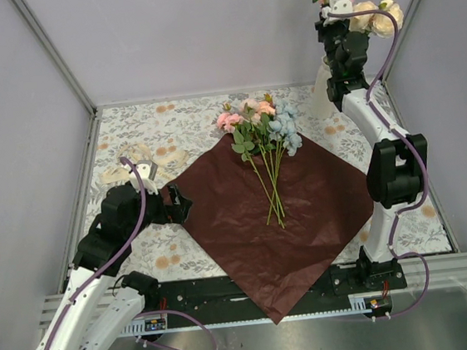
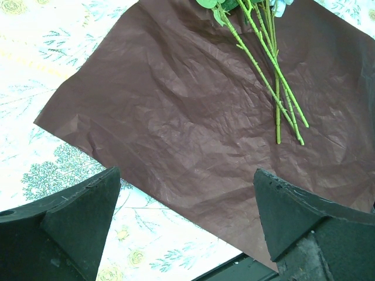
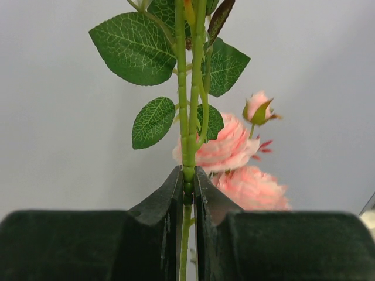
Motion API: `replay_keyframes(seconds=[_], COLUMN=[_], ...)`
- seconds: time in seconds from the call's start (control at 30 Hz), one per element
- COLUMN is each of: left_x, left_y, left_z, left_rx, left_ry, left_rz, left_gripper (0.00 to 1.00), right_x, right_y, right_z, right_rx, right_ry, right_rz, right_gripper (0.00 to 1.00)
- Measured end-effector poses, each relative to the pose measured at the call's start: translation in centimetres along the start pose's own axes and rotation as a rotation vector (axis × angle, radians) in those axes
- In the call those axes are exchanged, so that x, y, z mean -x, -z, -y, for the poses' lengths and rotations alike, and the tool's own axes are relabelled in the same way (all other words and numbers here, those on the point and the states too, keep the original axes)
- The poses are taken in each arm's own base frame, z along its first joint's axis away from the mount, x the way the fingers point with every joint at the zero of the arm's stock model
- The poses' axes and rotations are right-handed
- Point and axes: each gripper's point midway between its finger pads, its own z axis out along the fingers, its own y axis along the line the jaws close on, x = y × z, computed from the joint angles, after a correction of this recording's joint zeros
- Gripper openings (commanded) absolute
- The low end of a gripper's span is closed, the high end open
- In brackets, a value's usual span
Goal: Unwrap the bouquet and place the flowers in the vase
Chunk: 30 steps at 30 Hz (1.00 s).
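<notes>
The bouquet is undone. Its maroon wrapping paper (image 1: 263,218) (image 2: 193,105) lies flat in the middle of the table. Several flowers (image 1: 260,126) lie on the paper, blooms to the back, and their green stems (image 2: 275,76) show in the left wrist view. My right gripper (image 1: 331,6) (image 3: 187,175) is raised at the back right, shut on the stem of a pink rose (image 3: 225,143) that stands upright. The white vase (image 1: 322,90) is just below it, mostly hidden by the arm. Well above the paper's left corner, my left gripper (image 1: 182,205) (image 2: 186,175) is open and holds nothing.
A cream ribbon (image 1: 140,161) lies on the floral tablecloth (image 1: 178,122) at the back left. Cream roses (image 1: 377,16) show beside the right gripper. Grey walls close in the table on three sides, and a metal rail (image 1: 253,286) runs along the near edge.
</notes>
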Motion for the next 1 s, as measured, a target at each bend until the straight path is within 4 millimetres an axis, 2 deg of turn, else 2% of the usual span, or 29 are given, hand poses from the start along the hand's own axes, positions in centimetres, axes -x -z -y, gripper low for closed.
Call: replay_keyframes(seconds=[0.17,0.27,0.33,0.47,0.53,0.63,0.8,1.0], left_x=[0.0,0.0,0.0,0.0,0.0,0.1,0.4,0.5], left_y=[0.0,0.0,0.0,0.0,0.1,0.2,0.6,0.9], left_z=[0.0,0.0,0.0,0.0,0.0,0.2,0.4,0.7], left_rx=[0.0,0.0,0.0,-0.001,-0.002,-0.009,-0.023,-0.039], left_ry=[0.0,0.0,0.0,0.0,-0.001,-0.001,-0.003,-0.005], left_rz=[0.0,0.0,0.0,0.001,0.003,0.009,0.026,0.04], left_gripper=[0.99,0.99,0.99,0.99,0.99,0.99,0.99,0.99], right_x=[-4.3,-6.8,-7.7,-9.3,-10.3,-11.5,-11.1,-8.6], right_y=[1.5,2.6,2.9,3.9,4.7,7.0,11.0,13.8], right_z=[-0.6,-0.9,-1.0,-1.0,-1.1,-1.3,-1.6,-2.0], right_rx=[0.027,0.038,0.041,0.027,0.017,0.005,-0.03,-0.04], right_ry=[-0.003,-0.006,-0.011,-0.035,-0.061,-0.115,-0.202,-0.305], right_rz=[-0.085,-0.15,-0.179,-0.247,-0.303,-0.399,-0.516,-0.571], right_gripper=[0.0,0.13,0.21,0.28,0.35,0.42,0.56,0.57])
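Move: The vase, already holding pink and cream roses, stands about 6 cm ahead of the right gripper and 2 cm to its right, its middle some 32 cm below the hand; the gripper already grips the stems of more roses. The flowers left on the wrapping have their blooms roughly 20 cm left of the right gripper, level with it in reach and 42 cm down. From the left gripper the vase is about 45 cm ahead, 45 cm right and 8 cm below. Lower the right gripper about 10 cm, almost straight down, keeping the stems pinched so they go down into the vase. Then open the fingers to a little over half, letting the stems go while the hand sinks a few centimetres more and draws back some 9 cm from the vase. Tip the fingers down through about 30 degrees to nearly level as you go, rolling the hand's left side up. ##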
